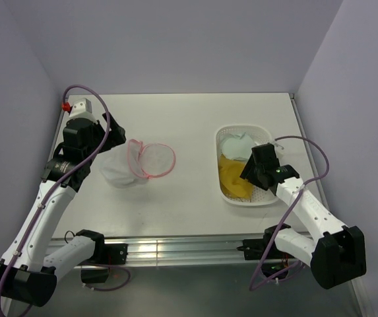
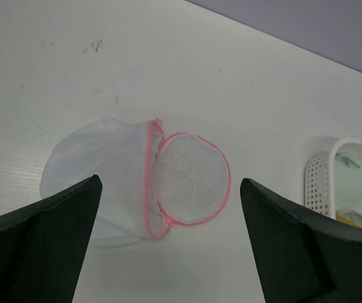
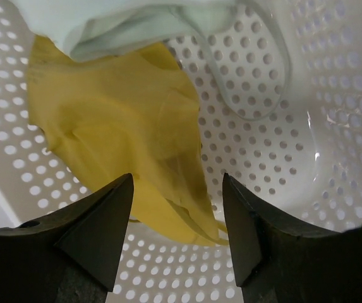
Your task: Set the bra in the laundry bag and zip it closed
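Note:
The mustard-yellow bra (image 3: pixel 124 132) lies in the white perforated basket (image 1: pixel 266 195), partly under a pale mint garment (image 3: pixel 124 28). My right gripper (image 3: pixel 177 208) is down inside the basket with its jaws open on either side of the bra's lower edge, not closed on it. In the top view the bra (image 1: pixel 231 178) shows left of the right gripper (image 1: pixel 253 173). The laundry bag (image 1: pixel 132 164), white mesh with a pink zipper rim, lies on the table with its round mouth (image 2: pixel 190 180) open. My left gripper (image 2: pixel 168 252) hovers well above and short of it, wide open and empty.
The basket (image 2: pixel 323 180) sits right of the bag with a stretch of bare white table (image 1: pixel 195 198) between them. Grey walls close in the table on the left, back and right. A metal rail (image 1: pixel 175 249) runs along the near edge.

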Available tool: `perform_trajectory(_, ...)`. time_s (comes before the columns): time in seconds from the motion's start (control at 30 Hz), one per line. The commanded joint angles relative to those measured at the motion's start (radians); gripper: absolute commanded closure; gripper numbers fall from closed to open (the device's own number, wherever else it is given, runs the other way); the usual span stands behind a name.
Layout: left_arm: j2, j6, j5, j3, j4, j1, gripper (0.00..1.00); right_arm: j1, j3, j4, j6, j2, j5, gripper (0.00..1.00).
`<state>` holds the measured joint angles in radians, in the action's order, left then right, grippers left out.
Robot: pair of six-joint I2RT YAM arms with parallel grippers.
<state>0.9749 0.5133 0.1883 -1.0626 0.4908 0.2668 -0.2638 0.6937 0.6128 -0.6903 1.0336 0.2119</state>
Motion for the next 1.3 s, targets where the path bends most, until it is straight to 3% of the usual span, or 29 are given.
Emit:
perform_trajectory(0.0, -0.010, -0.006, -0.006, -0.014, -0.026, -0.003, 0.01, 0.006, -0.039, -0.056, -0.014, 0.005, -0.040, 0.35)
perform_trajectory(0.27, -0.008, -0.006, -0.004, -0.014, -0.026, -0.003, 0.01, 0.006, -0.043, -0.111, -0.025, 0.013, -0.065, 0.53)
perform_trajectory(0.33, -0.007, -0.006, -0.004, -0.014, -0.023, -0.003, 0.01, 0.006, -0.034, -0.105, -0.022, 0.003, -0.062, 0.69)
perform_trajectory(0.37, -0.007, -0.006, -0.003, -0.014, -0.024, -0.003, 0.01, 0.006, -0.020, -0.091, -0.018, -0.001, -0.051, 0.82)
perform_trajectory(0.5, -0.007, -0.007, 0.000, -0.013, -0.024, -0.003, 0.01, 0.008, 0.027, -0.041, -0.003, -0.035, -0.029, 0.99)
perform_trajectory(0.97, -0.005, -0.004, 0.000, -0.013, -0.026, -0.003, 0.01, 0.047, 0.384, 0.136, 0.081, -0.133, 0.032, 1.00)
perform_trajectory(1.27, 0.004, -0.002, -0.004, -0.014, -0.024, -0.003, 0.01, 0.014, 0.638, 0.116, 0.080, -0.072, -0.129, 1.00)
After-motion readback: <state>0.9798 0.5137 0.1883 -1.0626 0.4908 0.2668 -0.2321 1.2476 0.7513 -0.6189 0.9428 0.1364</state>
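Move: The yellow bra lies on the basket floor under the right hand, its middle some 3 cm ahead, 3 cm left and 3 cm below the half-open fingers. The mint cloth is about 12 cm ahead, 1 cm left and slightly lower than the hand. The basket's middle is roughly 4 cm ahead and 2 cm right. From the left hand the yellow bra lies about 37 cm right, 4 cm back and 22 cm down. The right fingers shut on the near part of the yellow bra: the hand sinks a last 2 cm or so onto it, easing slightly left, and closes fully. Then it climbs quickly, about 25 cm up from that low point with a slight forward drift, keeping its grip while the fingers tip upward by some 30 degrees. ##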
